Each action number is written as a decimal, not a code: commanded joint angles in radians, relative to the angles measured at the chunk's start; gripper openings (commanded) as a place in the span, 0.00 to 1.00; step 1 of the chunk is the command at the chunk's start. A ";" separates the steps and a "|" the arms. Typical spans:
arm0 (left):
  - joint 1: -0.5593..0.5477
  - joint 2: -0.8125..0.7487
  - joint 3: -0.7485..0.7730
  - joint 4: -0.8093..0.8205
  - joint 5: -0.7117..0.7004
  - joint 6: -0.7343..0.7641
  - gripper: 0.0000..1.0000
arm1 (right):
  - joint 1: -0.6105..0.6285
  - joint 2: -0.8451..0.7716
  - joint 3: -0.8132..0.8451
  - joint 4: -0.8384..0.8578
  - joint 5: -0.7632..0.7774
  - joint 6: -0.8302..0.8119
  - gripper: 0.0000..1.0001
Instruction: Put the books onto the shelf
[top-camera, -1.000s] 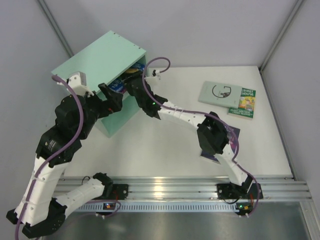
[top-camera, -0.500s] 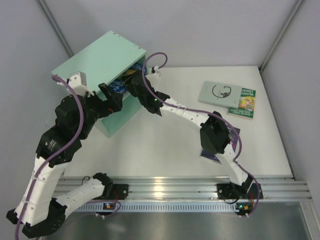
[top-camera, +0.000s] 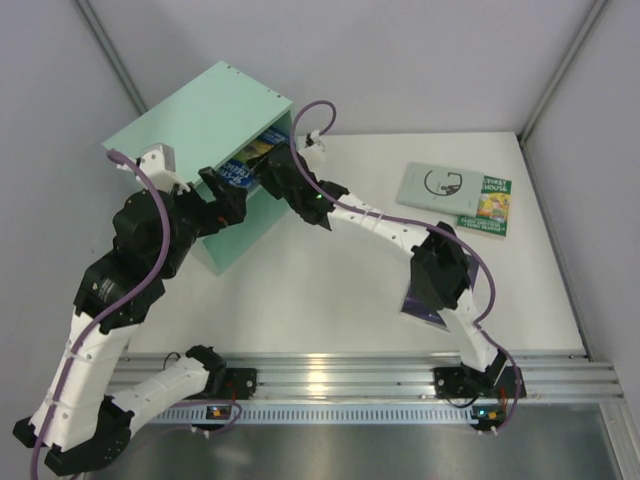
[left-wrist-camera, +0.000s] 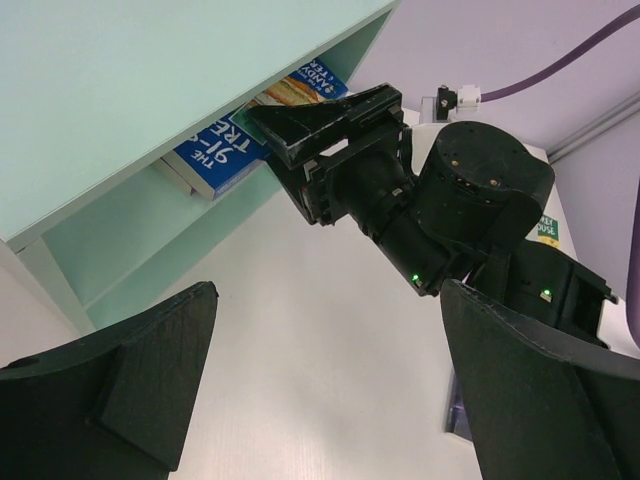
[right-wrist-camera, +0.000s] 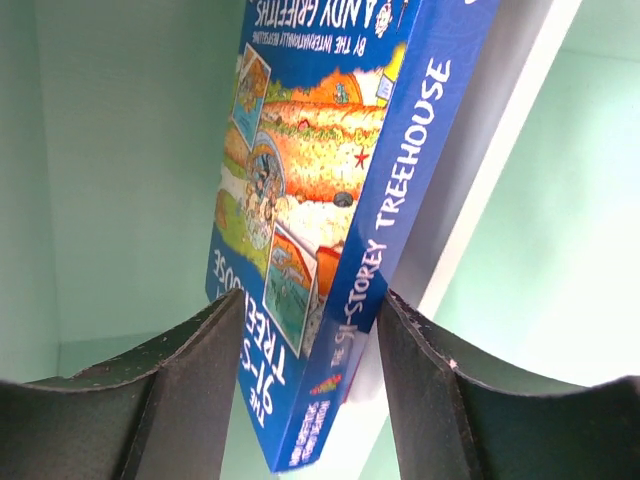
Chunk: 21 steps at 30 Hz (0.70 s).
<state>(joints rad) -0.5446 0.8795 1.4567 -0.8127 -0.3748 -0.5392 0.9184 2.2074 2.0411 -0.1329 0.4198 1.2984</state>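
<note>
The shelf (top-camera: 200, 110) is a mint-green cabinet at the back left. A blue-yellow book (top-camera: 243, 165) pokes out of its opening, and my right gripper (top-camera: 262, 172) is shut on it. In the right wrist view the fingers of that gripper (right-wrist-camera: 312, 310) press the book (right-wrist-camera: 330, 200) by cover and spine, and the book leans on the divider board (right-wrist-camera: 480, 170). My left gripper (top-camera: 225, 203) hangs open just in front of the shelf, with nothing in it. The left wrist view shows it (left-wrist-camera: 328, 300) above bare table, facing the book (left-wrist-camera: 215, 155) and the right gripper (left-wrist-camera: 300, 130).
Two books lie flat at the back right: a pale green one (top-camera: 440, 187) and a green one with a yellow picture (top-camera: 487, 207). A dark purple book (top-camera: 425, 305) lies partly under the right arm's elbow. Grey walls stand behind and beside the table.
The right gripper has moved a little down and to the right, and its arm has stretched out. The left arm has not moved.
</note>
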 joint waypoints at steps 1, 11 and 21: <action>0.000 -0.004 -0.006 0.052 0.008 0.016 0.99 | -0.013 -0.120 -0.012 0.010 -0.015 -0.021 0.55; 0.002 -0.002 -0.016 0.058 0.017 0.002 0.99 | -0.021 -0.112 -0.068 0.116 -0.042 -0.011 0.40; 0.002 -0.005 -0.022 0.063 0.014 0.004 0.99 | -0.026 -0.086 -0.090 0.190 -0.038 -0.004 0.21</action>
<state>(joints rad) -0.5446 0.8795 1.4429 -0.8085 -0.3599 -0.5404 0.9070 2.1567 1.9495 -0.0776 0.3851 1.2942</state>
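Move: The blue 91-Storey Treehouse book lies flat-ways on the upper shelf, its spine already between the right hand's half-open fingers; its middle is about 6 cm ahead of that hand, 3 cm to the left and 1 cm lower. The purple book under it is about 5 cm ahead, 4 cm left and 3 cm down, and the middle of the shelf board about 4 cm ahead, 9 cm left and 5 cm down. From the left hand the blue book lies roughly 23 cm ahead, 1 cm left and 15 cm lower. The right hand closes its fingers from a little over half open to under a third, one above and one below the blue book's spine, and pinches it between the tips. Meanwhile it eases about 1 cm back and to the right, away from the shelf, early on, bobs up about 1 cm and sinks again, then nearly holds its place with the fingers still pointing forward-left into the shelf and the wrist scarcely turning. ##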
